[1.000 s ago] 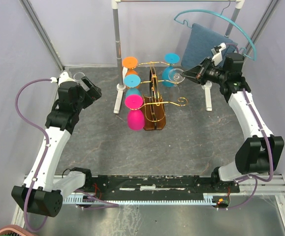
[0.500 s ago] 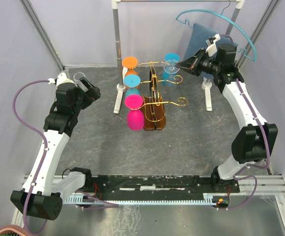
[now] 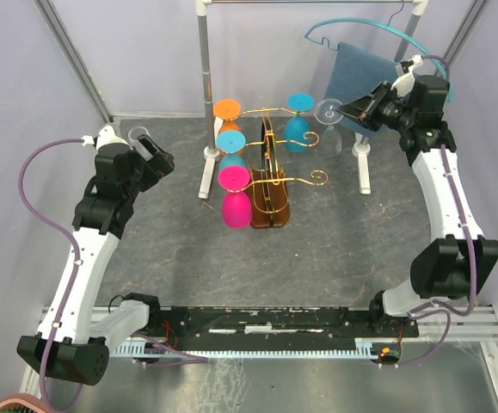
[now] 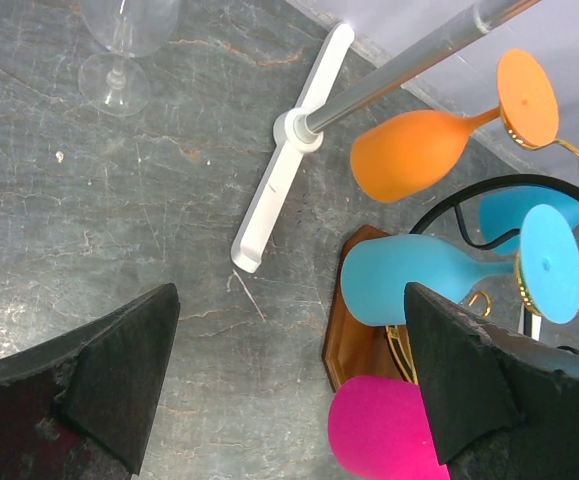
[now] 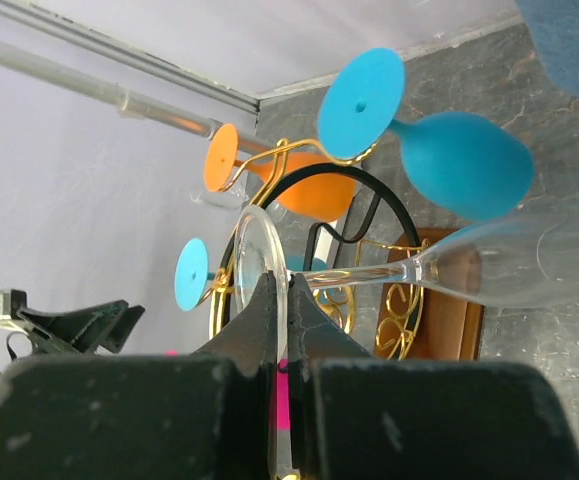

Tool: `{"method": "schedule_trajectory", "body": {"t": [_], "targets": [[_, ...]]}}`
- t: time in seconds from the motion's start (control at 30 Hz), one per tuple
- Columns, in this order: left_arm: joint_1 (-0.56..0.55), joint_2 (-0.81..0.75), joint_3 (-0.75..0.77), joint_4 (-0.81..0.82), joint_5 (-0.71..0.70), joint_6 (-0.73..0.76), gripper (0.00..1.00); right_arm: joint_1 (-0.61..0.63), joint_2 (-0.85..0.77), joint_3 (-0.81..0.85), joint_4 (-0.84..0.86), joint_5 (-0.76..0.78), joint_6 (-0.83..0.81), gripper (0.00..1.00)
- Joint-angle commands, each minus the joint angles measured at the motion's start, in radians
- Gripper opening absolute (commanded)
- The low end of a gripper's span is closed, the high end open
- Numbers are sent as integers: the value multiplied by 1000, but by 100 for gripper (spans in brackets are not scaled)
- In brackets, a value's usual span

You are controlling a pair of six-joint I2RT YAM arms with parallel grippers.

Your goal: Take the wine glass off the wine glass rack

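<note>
The wine glass rack is gold wire on a brown wooden base at the table's middle. It carries orange, blue, pink and teal glasses. My right gripper is shut on the foot of a clear wine glass, held in the air right of the rack and clear of its arms. In the right wrist view the fingers pinch the clear foot and the stem runs right to the bowl. My left gripper is open and empty, left of the rack.
A second clear glass stands on the table by my left gripper and shows in the left wrist view. A white pole stand with feet straddles the rack. A blue towel hangs on a hanger behind my right gripper.
My right gripper has pulled the clear wine glass up and to the right, away from the rack's gold arm. The left arm has barely moved.
</note>
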Motion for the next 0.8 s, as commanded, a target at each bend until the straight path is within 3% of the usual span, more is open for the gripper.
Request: {"method": "schedule_trajectory", "body": {"t": [0.0, 0.2, 0.43, 0.6, 0.77], "targets": [[0, -16, 92, -18, 23, 43, 99, 0, -118, 77, -36, -3, -113, 0], [0, 13, 179, -38, 141, 15, 99, 22, -208, 188, -89, -77, -253, 0], [-1, 72, 311, -39, 300, -36, 99, 208, -315, 267, -80, -159, -523, 0], [-1, 129, 402, -39, 463, -95, 99, 341, -354, 206, -8, -254, -667, 1], [1, 152, 411, 62, 677, -261, 99, 455, -392, 123, 24, -309, -842, 1]]}}
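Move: The clear wine glass, held by its foot in the right hand and already off the rack, has its middle about 40 cm right of the open left gripper, some 12 cm farther out and nearly level. The left gripper lies 40 cm left, 12 cm back and 6 cm below the right hand. From the right hand, the blue glass stands 9 cm left and 5 ahead, the rack 16 left and 7 back, both lower; teal glass 16 cm right, 4 ahead of the left hand. The clear glass, still pinched by its foot, is carried quickly back, up and left towards the left gripper, some 24 cm back and 18 up, while the right wrist tips its fingers upward and turns counter-clockwise, swinging the bowl outward. The left hand, fingers wide open, rises about 12 cm, then also moves right towards the glass, turning clockwise. ##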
